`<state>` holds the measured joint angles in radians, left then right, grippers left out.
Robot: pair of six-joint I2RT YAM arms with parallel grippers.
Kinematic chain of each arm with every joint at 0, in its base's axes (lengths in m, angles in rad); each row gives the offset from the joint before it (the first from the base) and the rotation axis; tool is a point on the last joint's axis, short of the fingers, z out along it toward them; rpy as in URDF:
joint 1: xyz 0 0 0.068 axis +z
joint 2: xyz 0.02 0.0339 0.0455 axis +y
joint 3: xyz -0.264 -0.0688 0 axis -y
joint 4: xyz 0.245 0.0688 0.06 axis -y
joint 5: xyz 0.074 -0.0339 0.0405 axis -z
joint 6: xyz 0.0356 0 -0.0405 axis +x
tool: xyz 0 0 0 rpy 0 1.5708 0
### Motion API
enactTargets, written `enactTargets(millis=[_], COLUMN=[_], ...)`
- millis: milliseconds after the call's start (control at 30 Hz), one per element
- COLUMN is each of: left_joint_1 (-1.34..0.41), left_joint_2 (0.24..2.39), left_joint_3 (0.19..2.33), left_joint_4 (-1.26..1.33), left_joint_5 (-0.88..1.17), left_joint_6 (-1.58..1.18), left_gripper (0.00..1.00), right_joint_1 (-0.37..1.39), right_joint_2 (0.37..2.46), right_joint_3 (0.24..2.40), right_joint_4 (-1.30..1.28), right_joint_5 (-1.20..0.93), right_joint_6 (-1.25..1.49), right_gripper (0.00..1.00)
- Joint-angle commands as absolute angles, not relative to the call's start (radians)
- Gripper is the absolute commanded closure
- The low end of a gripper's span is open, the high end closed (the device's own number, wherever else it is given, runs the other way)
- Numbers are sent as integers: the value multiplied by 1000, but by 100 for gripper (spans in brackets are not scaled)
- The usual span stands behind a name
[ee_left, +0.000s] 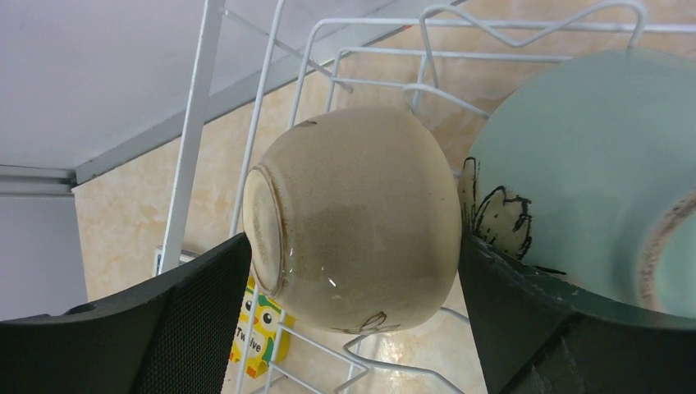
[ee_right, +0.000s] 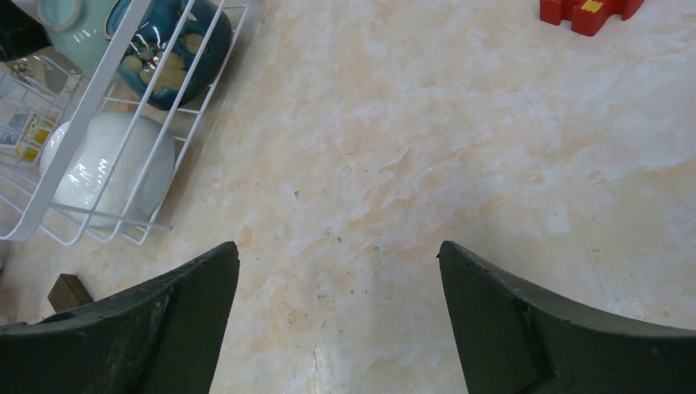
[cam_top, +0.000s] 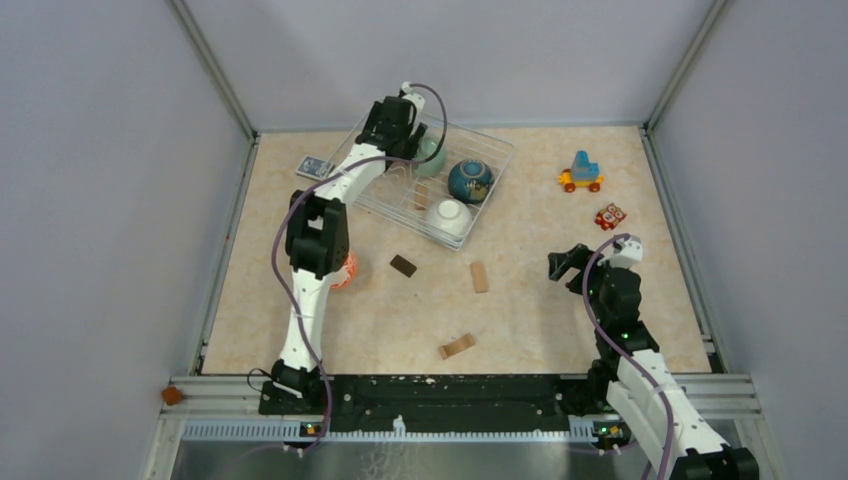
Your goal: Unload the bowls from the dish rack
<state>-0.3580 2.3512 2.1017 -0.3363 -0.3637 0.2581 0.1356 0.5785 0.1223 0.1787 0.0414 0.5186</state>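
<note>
The dish rack (cam_top: 490,150) stands at the back of the table. In it are a mint green bowl (cam_top: 432,156), a dark blue bowl (cam_top: 469,181) and a white bowl (cam_top: 449,217). My left gripper (cam_top: 402,128) reaches into the rack's back left corner. Its jaws (ee_left: 353,246) are open, one on each side of a beige bowl (ee_left: 361,213) that lies on its side on the wires, with the mint bowl (ee_left: 591,156) just right of it. An orange-red patterned bowl (cam_top: 346,270) sits on the table, half hidden by the left arm. My right gripper (cam_top: 568,263) hovers open over bare table (ee_right: 336,254).
A toy (cam_top: 581,173) and a red block (cam_top: 610,216) lie at the back right. A brown block (cam_top: 403,265), a wooden block (cam_top: 479,276) and another wooden piece (cam_top: 457,346) lie mid-table. A card (cam_top: 314,167) lies left of the rack.
</note>
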Motion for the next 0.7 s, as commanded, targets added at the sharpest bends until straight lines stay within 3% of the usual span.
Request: enactTargets(millis=[0, 167, 467, 667], left_joint_1=[-338, -330, -331, -337], left_joint_2=[2383, 2397, 2329, 2248], left_joint_3=[2132, 2151, 2114, 2035], left_joint_4=[-381, -374, -276, -173], left_joint_5=[-315, -378, -439, -487], left_joint_6=[266, 276, 304, 294], left_gripper=[1, 4, 28, 37], right_joint_1=[141, 141, 141, 141], right_joint_2=[580, 589, 611, 614], right_joint_3=[133, 135, 148, 152], right_joint_4=[204, 205, 193, 187], right_joint_5=[60, 64, 74, 80], right_joint_6=[523, 524, 514, 512], right_gripper=[9, 9, 9, 9])
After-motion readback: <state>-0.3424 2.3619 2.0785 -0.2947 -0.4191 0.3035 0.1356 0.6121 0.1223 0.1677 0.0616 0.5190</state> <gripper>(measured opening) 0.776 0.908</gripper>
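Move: The beige bowl sits in the rack between the left hand's open fingers, its middle about 2 cm ahead, 1 cm left and 2 cm below. The green bowl is some 10 cm to the right and level with the hand; the blue bowl lies about 19 cm right and 6 cm back. From the right hand the beige bowl is roughly 33 cm ahead and 40 cm left. The left hand sinks and shifts left about 2 cm, pinches the beige bowl, then rises about 1 cm. ##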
